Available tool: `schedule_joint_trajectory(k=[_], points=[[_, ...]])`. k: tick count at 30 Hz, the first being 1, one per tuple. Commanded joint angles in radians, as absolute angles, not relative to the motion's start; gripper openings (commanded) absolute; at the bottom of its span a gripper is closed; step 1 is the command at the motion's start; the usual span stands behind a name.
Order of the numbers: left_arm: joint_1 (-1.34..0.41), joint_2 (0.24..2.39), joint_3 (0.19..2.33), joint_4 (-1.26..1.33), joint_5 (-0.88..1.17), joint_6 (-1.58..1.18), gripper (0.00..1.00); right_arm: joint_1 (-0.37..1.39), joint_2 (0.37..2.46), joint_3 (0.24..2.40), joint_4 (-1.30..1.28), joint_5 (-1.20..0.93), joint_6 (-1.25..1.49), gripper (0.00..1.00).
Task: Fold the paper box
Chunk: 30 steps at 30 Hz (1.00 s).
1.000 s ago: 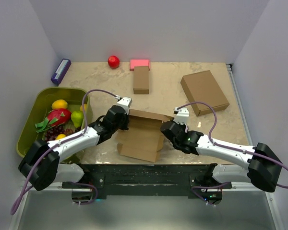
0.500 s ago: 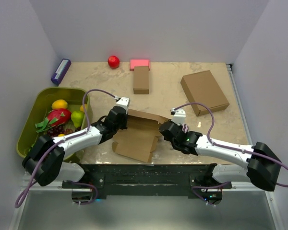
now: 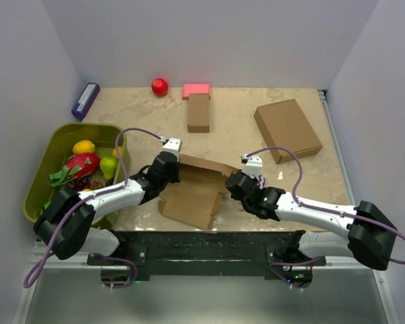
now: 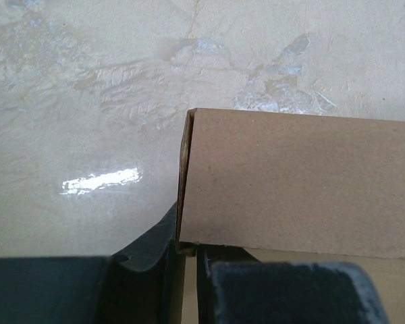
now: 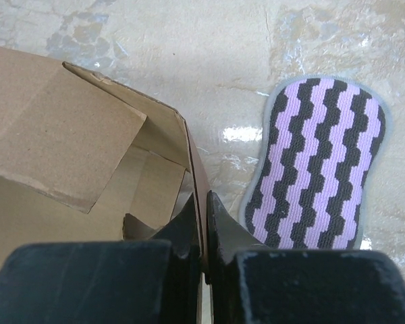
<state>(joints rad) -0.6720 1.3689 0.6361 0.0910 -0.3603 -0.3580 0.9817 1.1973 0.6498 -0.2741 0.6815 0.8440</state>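
Observation:
The paper box (image 3: pixel 192 192) is a plain brown cardboard piece, partly raised, lying between my two arms near the table's front. My left gripper (image 3: pixel 170 166) is shut on its left wall. In the left wrist view the gripper (image 4: pixel 187 244) pinches the bottom corner of a flat cardboard panel (image 4: pixel 304 182). My right gripper (image 3: pixel 231 182) is shut on the right wall. The right wrist view shows the gripper (image 5: pixel 204 208) clamping the thin wall edge, with an inner flap (image 5: pixel 61 145) folded over the box's hollow.
A purple and black striped pad (image 5: pixel 317 162) lies just right of the box. At the left stands a green bin (image 3: pixel 61 131) of fruit. Along the back are a red ball (image 3: pixel 160 86), a pink block (image 3: pixel 196 89), a narrow brown box (image 3: pixel 198 113), a larger brown box (image 3: pixel 287 129) and a purple item (image 3: pixel 85 100).
Both grippers have shifted slightly left with the box in them. The box's near part has slid left and toward the front edge, skewing it.

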Motion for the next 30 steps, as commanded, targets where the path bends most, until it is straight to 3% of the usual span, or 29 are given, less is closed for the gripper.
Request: schedule_joint_trajectory(k=[1,4,5,8,13,18,23,30], points=[[-0.663,1.365,0.58,0.176,-0.341,-0.348,0.12,0.983,1.207,0.606,-0.167,0.732,0.861,0.0],[-0.663,1.332,0.548,0.207,-0.287,-0.342,0.38,0.983,1.219,0.574,-0.086,0.767,0.861,0.0],[-0.664,1.304,0.535,0.206,-0.266,-0.342,0.53,0.983,1.22,0.566,-0.075,0.791,0.858,0.0],[-0.663,1.221,0.515,0.181,-0.191,-0.345,0.72,0.983,1.206,0.542,-0.023,0.819,0.833,0.0],[-0.663,1.073,0.518,0.042,-0.086,-0.377,0.84,0.983,1.166,0.473,0.137,0.836,0.743,0.0],[-0.646,0.957,0.65,-0.139,-0.026,-0.374,0.95,0.983,1.131,0.387,0.319,0.795,0.551,0.0],[-0.545,1.061,0.883,-0.265,0.115,-0.282,0.97,0.983,1.103,0.347,0.42,0.697,0.42,0.0],[-0.397,1.239,0.979,-0.17,0.298,-0.281,0.95,0.985,1.15,0.34,0.465,0.5,0.356,0.0]])
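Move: The box's raised far wall hangs between both hands, its left end still pinched by the left fingers: its middle is about 9 cm right of the left hand and 2 cm ahead, at hand height. The box floor lies some 6 cm back, 5 cm right and 6 cm below the left hand. From the right hand, which pinches the right-end flap, the wall's middle is 8 cm left and 5 cm ahead; the striped mat is 13 cm right, 4 cm ahead and 9 cm down. The wall's left end is lowered about 2 cm as the left fingers open wide and let go; the left hand backs off some 5 cm, then climbs steeply and comes forward again, finishing roughly 14 cm above its start, rolling and turning clockwise. The right hand keeps pinching the flap, dips 2 cm and comes back up, tipping its fingers up about 15 degrees and turning slightly counter-clockwise. ##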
